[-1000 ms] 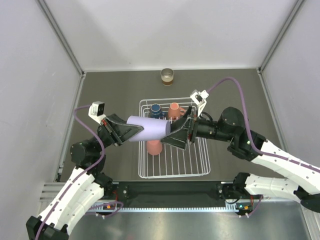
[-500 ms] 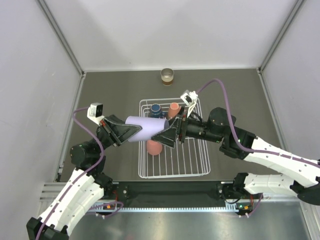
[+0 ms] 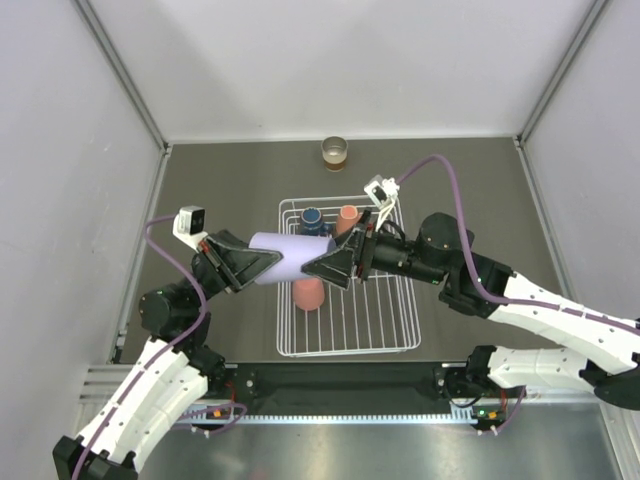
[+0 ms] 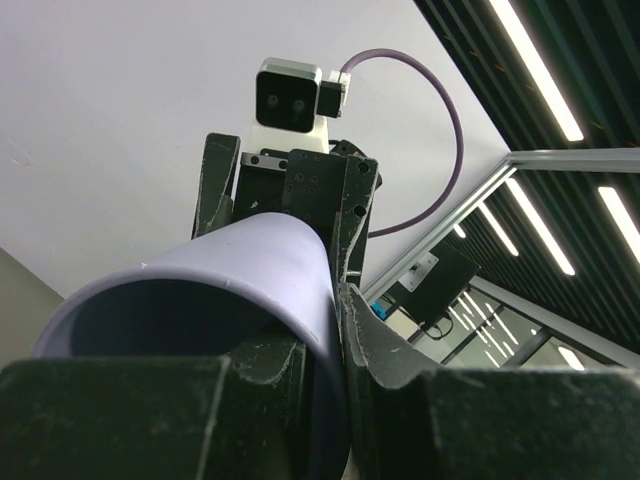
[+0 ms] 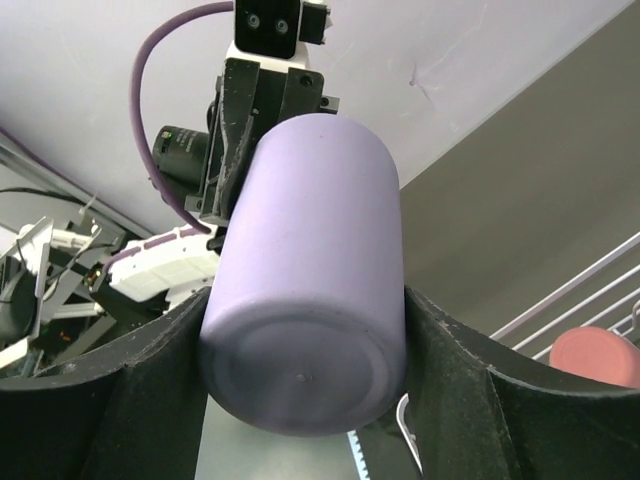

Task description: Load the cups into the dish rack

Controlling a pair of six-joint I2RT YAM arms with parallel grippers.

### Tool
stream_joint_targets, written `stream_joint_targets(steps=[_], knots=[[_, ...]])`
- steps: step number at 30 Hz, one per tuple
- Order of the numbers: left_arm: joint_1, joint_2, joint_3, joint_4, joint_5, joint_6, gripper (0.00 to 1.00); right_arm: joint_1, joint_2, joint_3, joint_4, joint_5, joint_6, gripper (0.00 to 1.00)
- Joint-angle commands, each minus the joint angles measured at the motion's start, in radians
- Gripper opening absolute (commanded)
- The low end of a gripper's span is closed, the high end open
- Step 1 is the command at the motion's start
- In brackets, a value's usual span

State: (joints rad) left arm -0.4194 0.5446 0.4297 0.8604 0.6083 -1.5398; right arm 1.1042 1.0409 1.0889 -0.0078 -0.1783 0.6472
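A lavender tumbler (image 3: 290,257) hangs on its side above the dish rack (image 3: 345,350), held at both ends. My left gripper (image 3: 262,262) is shut on its rim wall (image 4: 250,270), one finger inside and one outside. My right gripper (image 3: 318,268) has closed round the base end (image 5: 320,250), with a finger pressed against each side. Inside the rack lie a pink tumbler (image 3: 308,294), a terracotta-orange mug (image 3: 347,217) and a dark blue mug (image 3: 313,218). A shiny brownish cup (image 3: 334,153) stands on the table beyond the rack.
Grey walls enclose the table on the left, right and back. The right arm crosses over the right and middle of the rack, and the left gripper reaches its left edge. The right arm's purple cable (image 3: 440,170) loops above the rack's far right corner.
My right gripper has moved left onto the tumbler's base end and its fingers have closed in against it. The left gripper and the tumbler have stayed almost still.
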Motion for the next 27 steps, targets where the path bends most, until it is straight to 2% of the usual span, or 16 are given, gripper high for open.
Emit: stream_joint_targets(steps=[1, 3, 4, 5, 6, 7, 8, 9, 10, 11, 12, 15, 16, 19, 22, 27], knots=[[-0.004, -0.014, 0.001, 0.026, 0.011, -0.003, 0.0, 0.022, 0.016, 0.066, 0.063, -0.009, -0.004, 0.31], [-0.004, -0.017, 0.003, 0.013, 0.01, 0.003, 0.0, 0.022, 0.021, 0.075, 0.051, -0.006, -0.014, 0.16], [-0.004, -0.023, 0.003, -0.001, 0.011, 0.015, 0.13, 0.022, 0.022, 0.084, 0.011, 0.003, -0.017, 0.08], [-0.004, -0.028, 0.004, -0.047, 0.01, 0.027, 0.24, 0.022, 0.025, 0.107, -0.024, 0.016, -0.024, 0.04], [-0.004, -0.034, 0.009, -0.105, 0.01, 0.043, 0.39, 0.022, 0.025, 0.121, -0.062, 0.042, -0.044, 0.0], [-0.004, -0.052, 0.027, -0.165, 0.007, 0.091, 0.54, 0.022, 0.027, 0.135, -0.095, 0.054, -0.056, 0.0], [-0.004, -0.066, 0.041, -0.228, -0.005, 0.124, 0.8, 0.022, 0.025, 0.164, -0.172, 0.066, -0.066, 0.0], [-0.004, -0.077, 0.056, -0.389, -0.015, 0.159, 0.91, 0.022, 0.024, 0.181, -0.213, 0.101, -0.086, 0.0], [-0.004, -0.099, 0.093, -0.468, -0.028, 0.232, 0.98, 0.022, 0.022, 0.218, -0.259, 0.126, -0.093, 0.0], [-0.004, -0.109, 0.113, -0.562, -0.045, 0.275, 0.98, 0.02, 0.022, 0.238, -0.362, 0.152, -0.099, 0.0], [-0.005, -0.118, 0.136, -0.728, -0.089, 0.317, 0.99, 0.022, 0.022, 0.258, -0.407, 0.204, -0.119, 0.0], [-0.004, -0.129, 0.23, -0.976, -0.177, 0.479, 0.99, 0.02, 0.034, 0.347, -0.631, 0.299, -0.146, 0.0], [-0.004, -0.127, 0.274, -1.118, -0.247, 0.547, 0.99, 0.02, 0.044, 0.373, -0.685, 0.319, -0.152, 0.0], [-0.004, -0.117, 0.354, -1.328, -0.399, 0.636, 0.99, 0.016, 0.1, 0.497, -0.917, 0.379, -0.158, 0.0], [-0.004, -0.109, 0.397, -1.382, -0.444, 0.693, 0.99, 0.008, 0.223, 0.656, -1.151, 0.421, -0.158, 0.0], [-0.004, -0.115, 0.402, -1.373, -0.44, 0.708, 0.98, -0.004, 0.364, 0.721, -1.359, 0.476, -0.167, 0.0]])
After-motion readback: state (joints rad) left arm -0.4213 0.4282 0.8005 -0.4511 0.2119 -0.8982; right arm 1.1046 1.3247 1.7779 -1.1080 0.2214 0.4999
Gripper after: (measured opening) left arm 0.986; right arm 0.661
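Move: Both hands still hold the purple cup. Its free rack spot lies about 9 cm ahead, 3 right and 26 below the right hand. From that hand the coral cup stands 9 ahead and 4 left, the terracotta mug 24 ahead and 5 right, and the blue mug 24 ahead and 4 left, all equally low. From the left hand the spot is roughly 9 ahead, 12 right and 28 below. Left hand releases the purple cup, sinking about 9 cm; right carries it rightward and forward, tipping rim down. ##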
